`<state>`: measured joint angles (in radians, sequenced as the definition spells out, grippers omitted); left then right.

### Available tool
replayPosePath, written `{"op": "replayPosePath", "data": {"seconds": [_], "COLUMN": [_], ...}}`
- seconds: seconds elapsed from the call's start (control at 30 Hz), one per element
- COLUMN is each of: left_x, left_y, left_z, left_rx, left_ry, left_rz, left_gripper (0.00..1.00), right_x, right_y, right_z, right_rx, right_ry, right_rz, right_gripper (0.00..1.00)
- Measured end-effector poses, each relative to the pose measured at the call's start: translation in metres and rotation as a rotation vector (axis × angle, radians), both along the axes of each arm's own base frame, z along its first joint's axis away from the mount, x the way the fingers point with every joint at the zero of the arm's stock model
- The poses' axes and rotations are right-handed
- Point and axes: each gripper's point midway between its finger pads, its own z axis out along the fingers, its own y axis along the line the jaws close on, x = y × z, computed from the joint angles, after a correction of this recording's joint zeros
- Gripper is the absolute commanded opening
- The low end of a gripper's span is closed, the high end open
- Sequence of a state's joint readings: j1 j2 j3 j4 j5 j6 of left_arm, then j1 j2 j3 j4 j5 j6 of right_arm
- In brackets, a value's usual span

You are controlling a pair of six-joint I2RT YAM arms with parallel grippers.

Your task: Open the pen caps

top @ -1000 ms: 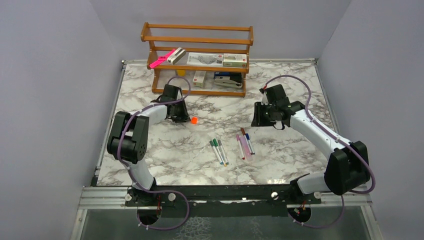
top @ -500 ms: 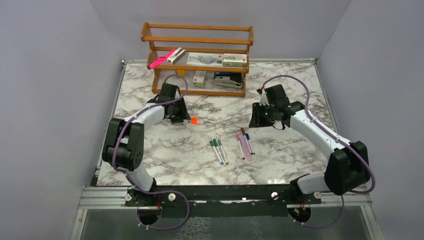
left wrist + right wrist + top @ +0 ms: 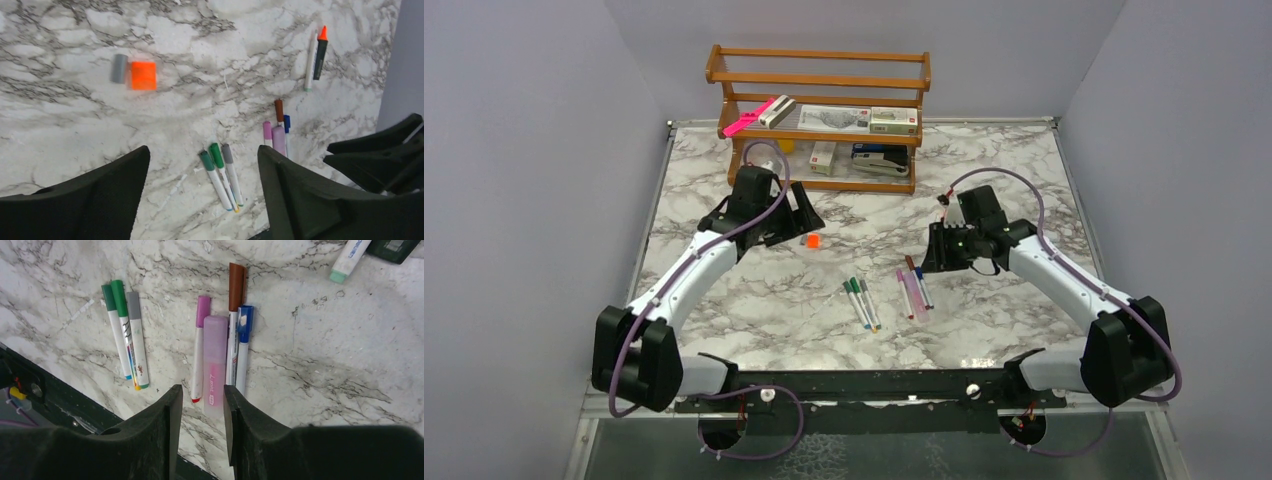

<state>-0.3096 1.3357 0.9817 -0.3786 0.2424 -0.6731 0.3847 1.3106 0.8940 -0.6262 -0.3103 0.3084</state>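
An orange pen cap (image 3: 143,75) lies loose on the marble, a short grey piece (image 3: 119,68) beside it. My left gripper (image 3: 202,152) hangs open and empty above the table, just behind that cap (image 3: 812,241). Three white markers with green, green and grey caps (image 3: 220,160) lie side by side. To their right is a second group (image 3: 216,340): a pink-capped marker, a lilac highlighter, and brown- and blue-capped markers. My right gripper (image 3: 202,390) hovers over the near ends of this group, jaws a little apart with nothing between them. A black highlighter (image 3: 320,50) shows a bare orange tip.
A wooden shelf (image 3: 819,135) at the back holds small boxes and a long bright-pink item (image 3: 746,120). A white marker (image 3: 310,60) lies next to the black highlighter. The table's black front rail (image 3: 55,400) runs some way in front of the markers' near ends.
My left gripper has opened wide and drawn up and back from the orange cap, which stays on the table. The right gripper has shifted slightly forward towards the markers.
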Motion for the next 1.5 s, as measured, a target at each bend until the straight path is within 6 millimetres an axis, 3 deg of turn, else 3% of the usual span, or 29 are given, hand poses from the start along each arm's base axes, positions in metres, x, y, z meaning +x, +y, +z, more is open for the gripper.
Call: {"op": "replayPosePath", "data": {"seconds": [0.07,0.33,0.6,0.8,1.0,1.17,1.5], "left_x": [-0.013,-0.052,-0.066,-0.081,-0.098,-0.108,-0.123], "left_y": [-0.008,-0.041,-0.057,-0.052,-0.043,-0.037,-0.033], "left_z": [0.006,0.02,0.02,0.028,0.025,0.022,0.013], "left_rx": [-0.021,-0.079,-0.084,-0.106,-0.126,-0.126,-0.125], "left_ry": [-0.003,-0.012,-0.004,-0.037,-0.048,-0.055,-0.032], "left_rz": [-0.013,-0.093,-0.151,-0.16,-0.148,-0.154,-0.184], "left_gripper": [0.99,0.99,0.99,0.99,0.99,0.99,0.99], "right_x": [-0.005,-0.017,-0.037,-0.055,-0.066,-0.061,-0.044], "right_y": [0.001,0.017,0.045,0.065,0.071,0.081,0.116], "right_z": [-0.005,-0.009,-0.011,-0.022,-0.053,-0.063,-0.059], "right_rx": [0.006,0.029,0.035,-0.004,-0.106,-0.17,-0.228], "right_ry": [0.017,0.02,0.019,0.039,0.106,0.114,0.068], "right_rz": [0.009,0.074,0.183,0.234,0.235,0.224,0.228], "right_gripper": [0.36,0.36,0.36,0.36,0.36,0.36,0.36]}}
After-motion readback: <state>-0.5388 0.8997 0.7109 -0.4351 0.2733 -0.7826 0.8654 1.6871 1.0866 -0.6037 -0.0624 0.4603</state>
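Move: The gray pen lies about 12 cm to the right gripper's left, 3 cm back and 9 cm below. Just past it stands the green pen, 13 cm left and 3 back; short of it lie the purple pen, 6 cm left and level ahead, and the pink highlighter, 4 cm left and level. From the left gripper the gray pen is roughly 12 cm back, 9 right and 15 below; the orange cap sits some 5 cm ahead, straight below. Carry the right gripper about 11 cm left, past the purple pen to just above the gray pen, sinking some 6 cm and drawing back before easing forward slightly; turn counter-clockwise, fingers kept partly open. Meanwhile bring the left gripper back about 12 cm, away from the orange cap, swinging right and then partly left again, and open it fully. ##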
